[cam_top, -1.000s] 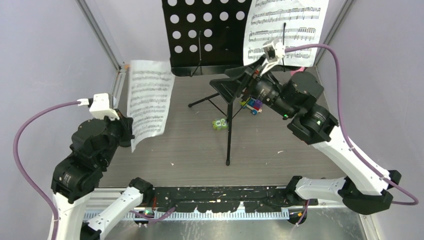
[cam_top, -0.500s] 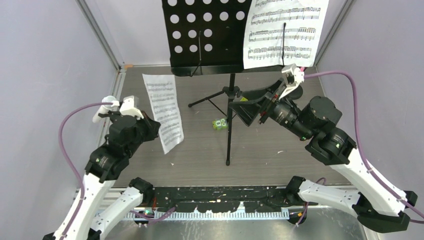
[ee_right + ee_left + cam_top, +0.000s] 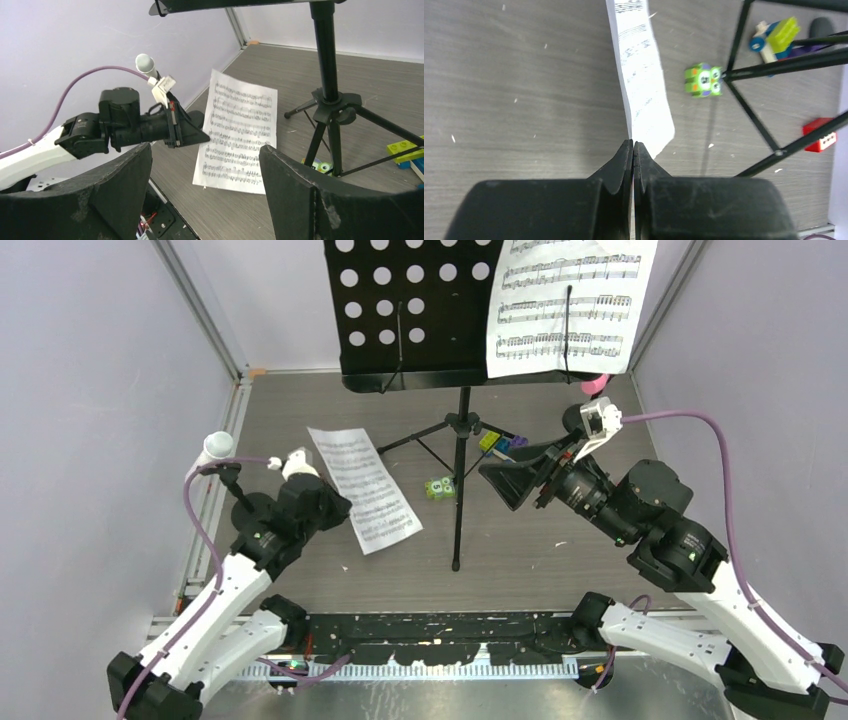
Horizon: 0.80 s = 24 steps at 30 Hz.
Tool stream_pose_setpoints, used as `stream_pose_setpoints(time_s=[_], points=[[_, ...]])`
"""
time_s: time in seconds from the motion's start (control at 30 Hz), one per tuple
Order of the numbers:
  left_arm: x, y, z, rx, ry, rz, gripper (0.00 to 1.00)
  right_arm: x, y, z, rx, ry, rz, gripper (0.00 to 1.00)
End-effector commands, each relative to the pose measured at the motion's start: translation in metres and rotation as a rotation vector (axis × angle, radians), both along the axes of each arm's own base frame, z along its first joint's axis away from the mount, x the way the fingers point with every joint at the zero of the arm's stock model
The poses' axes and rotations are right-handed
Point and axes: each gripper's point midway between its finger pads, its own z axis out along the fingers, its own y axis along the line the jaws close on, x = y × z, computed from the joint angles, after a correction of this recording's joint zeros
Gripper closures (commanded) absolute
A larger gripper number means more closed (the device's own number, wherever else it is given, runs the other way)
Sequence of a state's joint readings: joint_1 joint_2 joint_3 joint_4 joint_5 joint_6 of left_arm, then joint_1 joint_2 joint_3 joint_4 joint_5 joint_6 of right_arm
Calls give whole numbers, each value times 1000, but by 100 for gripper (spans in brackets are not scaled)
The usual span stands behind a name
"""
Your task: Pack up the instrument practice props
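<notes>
The black perforated music desk [image 3: 400, 310] stands on its tripod pole [image 3: 460, 480] at the back, with one white sheet-music page [image 3: 565, 305] on its right half. My left gripper [image 3: 340, 510] is shut on the near edge of a second page [image 3: 365, 490], which slopes low over the table left of the pole. In the left wrist view the shut jaws [image 3: 632, 145] pinch that page [image 3: 641, 85]. My right gripper [image 3: 500, 480] hangs open and empty right of the pole, facing the held page [image 3: 240, 130]. A white microphone [image 3: 217, 447] stands at the left wall. A pink microphone [image 3: 597, 385] peeks out at the back right.
A green toy block [image 3: 438, 487] lies by the pole, and more colourful blocks [image 3: 497, 443] lie under the tripod legs [image 3: 749, 115]. The left wrist view shows a small red toy block [image 3: 821, 134] at the right. Walls close in on the left, right and back.
My left arm has carried the held page down and to the right, from upright at the left wall to low over the table. My right arm has drawn back from the desk, jaws still open.
</notes>
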State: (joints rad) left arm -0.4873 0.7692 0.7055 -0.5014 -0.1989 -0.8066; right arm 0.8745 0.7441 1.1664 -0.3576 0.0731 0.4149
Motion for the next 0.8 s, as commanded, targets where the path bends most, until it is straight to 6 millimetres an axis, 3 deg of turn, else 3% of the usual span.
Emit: stream_pose_setpoints(time_s=[0.0,0.37,0.53,0.7,0.77], points=[[11,6,-6,-39,-36,108,100,2,-8,-3,13,15,-37,17],[20,25,-55,163,82,170,100,-2,-10,-16,19,55,-33,17],[26,30,-67,252,135,176,100,-7,-15,-18,11,58,-32,17],[23,42,-62,293,124,212,73,-9,-26,-22,-8,54,-60,17],[22,47,-55,304,108,226,66,-9,-28,-24,-14,54,-69,17]])
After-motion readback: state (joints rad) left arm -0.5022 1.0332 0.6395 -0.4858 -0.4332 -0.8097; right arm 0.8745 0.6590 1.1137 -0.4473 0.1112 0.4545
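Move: My left hand has the sheet music pinched by its left edge. The bare table where its middle will lie is about 9 cm ahead, 3 cm to the right and 14 cm below this hand. The green block stands some 12 cm ahead and 18 cm right, the music stand's near foot 11 cm back and 22 cm right, the round black base 6 cm ahead and 27 cm left. From my right hand that sheet spot lies roughly 18 cm ahead, 26 cm left and 38 cm down. I lower the sheet with my left hand about 9 cm towards the bare table left of the green block, drifting some 3 to 4 cm to my left. On the way my wrist tips further down and rolls its left side up, some 20 degrees in all; near the bottom my fingers start to open at the edge. My right hand, empty and open, eases down and to the right about 3 cm. ##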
